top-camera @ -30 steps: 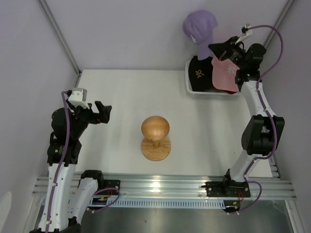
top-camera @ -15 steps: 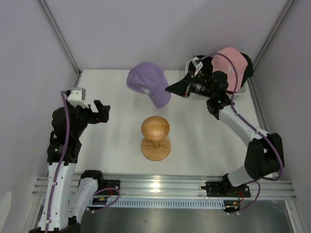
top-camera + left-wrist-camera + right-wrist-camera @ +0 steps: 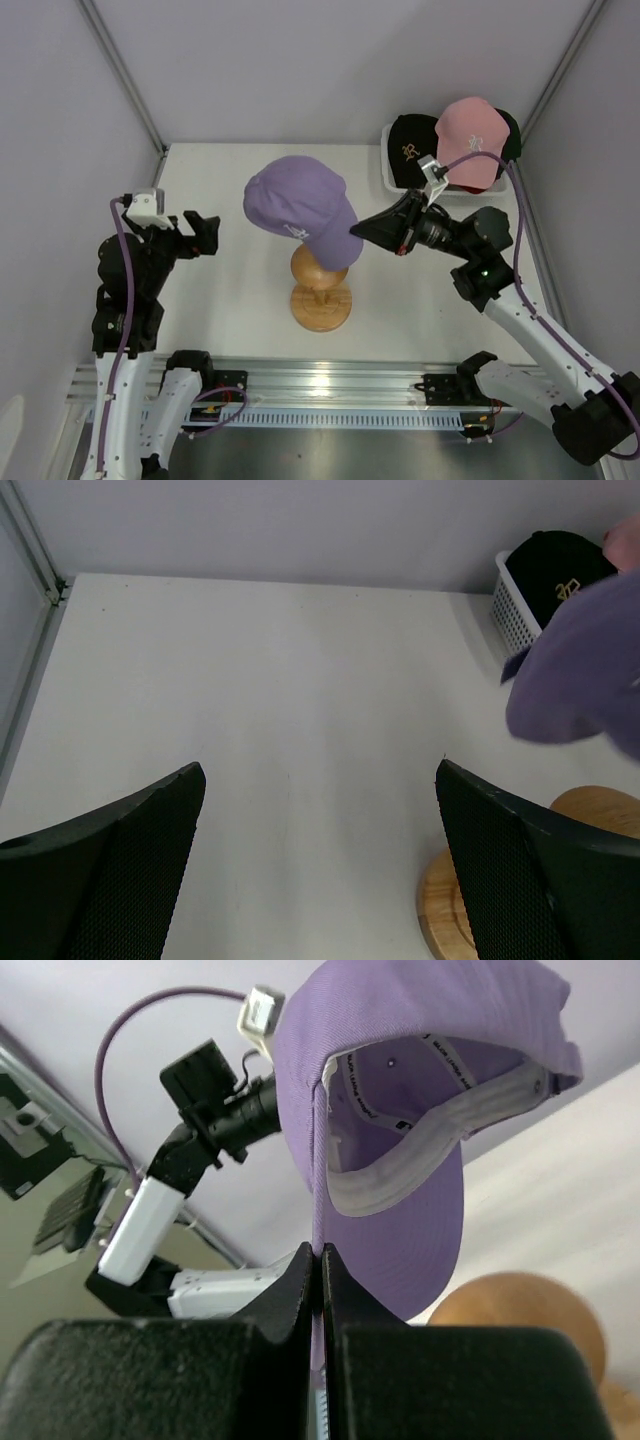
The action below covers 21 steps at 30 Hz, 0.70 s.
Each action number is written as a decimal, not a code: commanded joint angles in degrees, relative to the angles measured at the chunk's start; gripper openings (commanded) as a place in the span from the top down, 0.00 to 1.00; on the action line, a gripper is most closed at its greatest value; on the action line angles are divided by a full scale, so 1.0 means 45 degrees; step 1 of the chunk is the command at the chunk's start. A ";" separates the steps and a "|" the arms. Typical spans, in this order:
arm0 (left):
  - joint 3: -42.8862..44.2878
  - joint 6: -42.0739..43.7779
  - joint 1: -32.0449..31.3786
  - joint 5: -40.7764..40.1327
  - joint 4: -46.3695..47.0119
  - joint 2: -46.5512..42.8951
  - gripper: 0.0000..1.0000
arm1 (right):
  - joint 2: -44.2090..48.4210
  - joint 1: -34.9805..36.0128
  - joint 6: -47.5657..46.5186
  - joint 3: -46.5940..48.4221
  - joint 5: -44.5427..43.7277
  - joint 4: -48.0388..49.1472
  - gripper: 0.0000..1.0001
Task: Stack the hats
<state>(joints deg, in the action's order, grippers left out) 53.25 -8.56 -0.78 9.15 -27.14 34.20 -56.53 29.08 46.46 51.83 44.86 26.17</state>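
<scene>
A purple hat (image 3: 298, 208) hangs over the dome of the round wooden stand (image 3: 320, 300) at mid-table, hiding most of the dome. My right gripper (image 3: 355, 230) is shut on its brim edge. From the right wrist I look up into the purple hat (image 3: 400, 1110), with the fabric pinched in my right gripper (image 3: 321, 1260) and the stand's dome (image 3: 520, 1310) below. A pink hat (image 3: 472, 128) and a black hat (image 3: 410, 140) lie in the basket. My left gripper (image 3: 205, 235) stands open and empty at the left, well apart from the stand.
The white mesh basket (image 3: 386, 170) sits at the back right corner. In the left wrist view the open left gripper (image 3: 320, 810) faces bare table, with the stand's base (image 3: 440, 900), the purple hat (image 3: 585, 670) and the black hat (image 3: 555, 575) at the right. Walls enclose three sides.
My right arm has swung the purple hat from above the basket at the back right, leftward and toward the front, to over the wooden stand. The left arm has shifted slightly.
</scene>
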 commanded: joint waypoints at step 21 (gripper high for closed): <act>0.0040 -0.0149 0.0446 -0.1213 0.0639 -0.0665 0.00 | 0.3168 -0.0231 0.0359 -0.4950 -0.1593 -0.4178 1.00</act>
<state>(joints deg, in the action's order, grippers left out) 53.23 -8.58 0.64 4.03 -25.67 30.98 -43.31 29.95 48.84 32.88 39.51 7.42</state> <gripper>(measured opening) 0.994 0.020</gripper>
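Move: The right hand still pinches the purple hat by the brim; the hat's crown is about 11 cm to this hand's left and some 5 cm ahead, at nearly its height. The wooden stand's ball, where the hat goes, is about 8 cm left, 3 cm ahead and 20 cm below. The white hat basket is roughly 36 cm ahead and 25 cm right, low on the table. From the left hand the ball lies about 26 cm right, 3 cm back and 10 cm lower. Keeping the brim pinched, the right hand lowers the purple hat some 14 cm onto the stand's ball, dropping quickly at first, nearly pausing, then sinking again as it eases a little back and to the right; its wrist rolls about 25 degrees so that the hand's forward side dips, and the fingers tip slightly down. The empty left hand, still open, drifts about 3 cm up and to the left, away from the stand. ##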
